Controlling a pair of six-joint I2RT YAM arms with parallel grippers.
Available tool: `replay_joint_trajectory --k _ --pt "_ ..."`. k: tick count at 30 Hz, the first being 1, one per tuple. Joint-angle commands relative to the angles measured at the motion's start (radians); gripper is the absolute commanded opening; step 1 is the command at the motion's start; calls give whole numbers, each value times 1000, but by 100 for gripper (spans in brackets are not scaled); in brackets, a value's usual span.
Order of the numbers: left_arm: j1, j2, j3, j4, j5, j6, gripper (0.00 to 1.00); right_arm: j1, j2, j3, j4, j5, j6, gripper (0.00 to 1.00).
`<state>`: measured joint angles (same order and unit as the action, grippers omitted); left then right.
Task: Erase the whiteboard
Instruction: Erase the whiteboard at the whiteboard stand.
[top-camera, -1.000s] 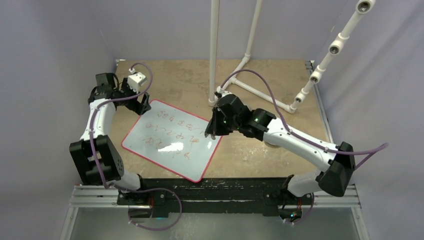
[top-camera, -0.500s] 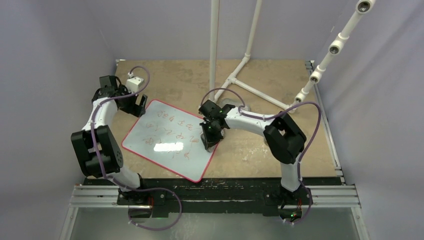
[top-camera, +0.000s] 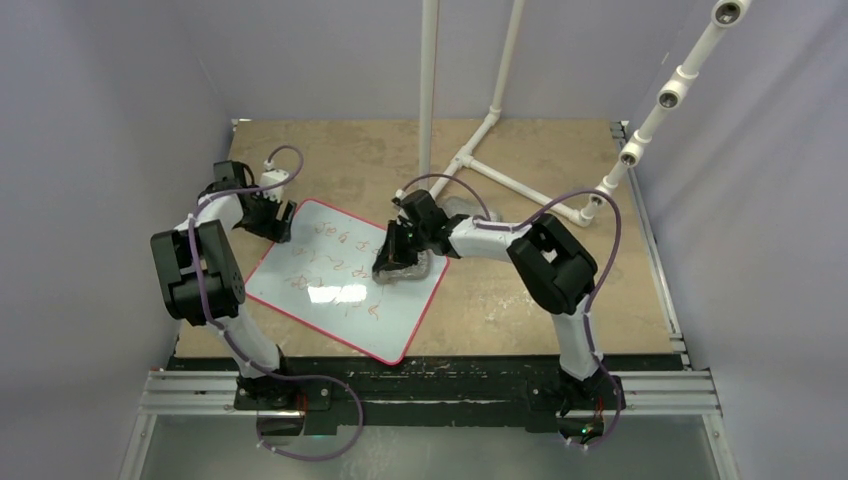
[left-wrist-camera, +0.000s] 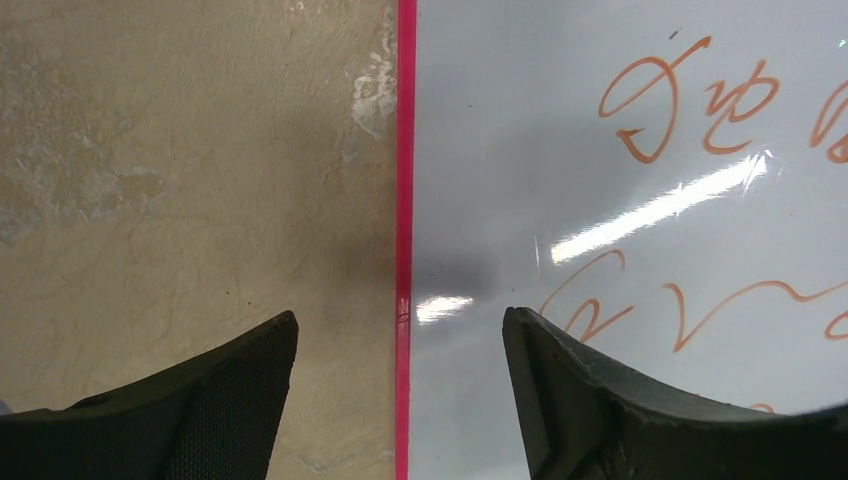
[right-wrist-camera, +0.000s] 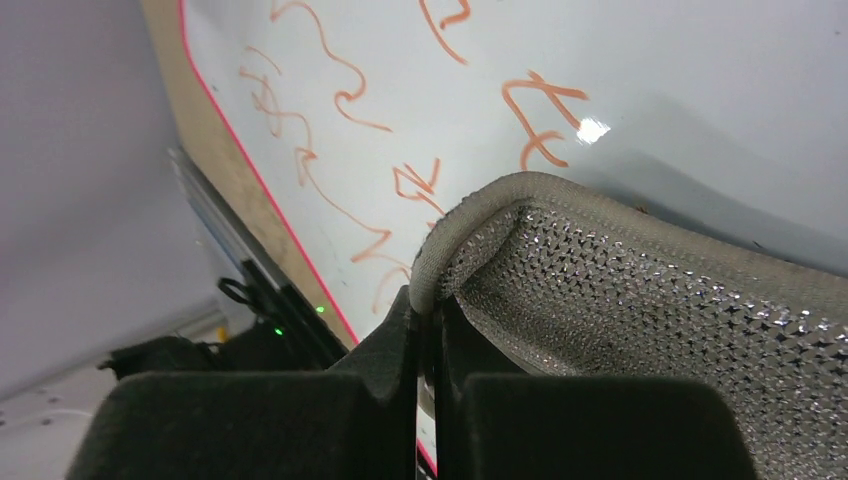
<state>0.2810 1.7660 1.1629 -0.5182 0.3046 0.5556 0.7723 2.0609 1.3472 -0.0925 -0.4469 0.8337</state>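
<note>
The whiteboard (top-camera: 330, 300) lies flat on the table, glossy white with a thin red rim and red scribbles (left-wrist-camera: 655, 105) across it. My right gripper (top-camera: 392, 258) is over the board's right part, shut on the edge of a silvery-grey mesh pad (right-wrist-camera: 640, 300) that rests on the board (right-wrist-camera: 620, 70). In the right wrist view the fingertips (right-wrist-camera: 428, 312) pinch the pad's folded hem. My left gripper (top-camera: 276, 218) is at the board's far left corner. It stands open, with one finger (left-wrist-camera: 225, 395) over the table, the other (left-wrist-camera: 600, 400) over the board, and the red rim (left-wrist-camera: 405, 250) between them.
A white PVC pipe frame (top-camera: 470, 160) stands behind the board, and a slanted pipe with fittings (top-camera: 660, 100) rises at the right. Bare tan tabletop (top-camera: 560, 290) lies right of the board. Grey walls close in on both sides. The arm bases sit on a black rail (top-camera: 430, 385).
My right arm has folded and carried the pad from the board's right edge leftward onto the board. My left gripper has come down to the far left corner and narrowed a little.
</note>
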Motion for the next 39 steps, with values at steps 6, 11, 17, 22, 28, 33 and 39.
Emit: replay_joint_trajectory --k 6,11,17,22,28,33,39 --pt "0 95 25 36 -37 -26 64 45 45 -60 559 222 352 0" --pt "0 143 48 6 -44 -9 52 25 17 -182 535 180 450 0" --pt "-1 191 57 -8 -43 13 31 -41 -189 -485 418 121 432 0" --pt "-1 203 51 -9 -41 22 23 -54 -231 -517 302 157 373 0" --pt "-1 221 51 -9 -49 28 12 4 -63 -349 459 179 507 0" --pt "0 247 47 -16 -47 44 8 67 115 -109 575 243 655 0" --pt "-1 237 31 -26 -33 61 6 89 345 182 651 285 819 0"
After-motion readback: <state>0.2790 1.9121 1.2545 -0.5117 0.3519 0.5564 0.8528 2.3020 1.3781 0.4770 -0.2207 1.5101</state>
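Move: My left hand hangs over the whiteboard's pink left edge, which runs between its open fingers about 3 cm below; the red loops lie some 9 cm right of that hand and 2 ahead. My right hand, with the grey scrubber already gripped, has the middle scribbles about 10 cm to its left, 2 ahead and 4 below. From the right hand, the lowest scribble is 11 cm back and 3 left, and the spare scrubber 12 ahead and 16 right. I rub the scrubber diagonally over the board with my right hand: a short stroke forward-left, back about 12 cm to the right and towards me, then some 16 cm forward-left across the middle scribbles, the wrist turning about 25 degrees clockwise. Meanwhile my left hand sinks 2 to 3 cm, slips 2 cm forward and closes its fingers, tips coming down on the pink edge to steady the board. ##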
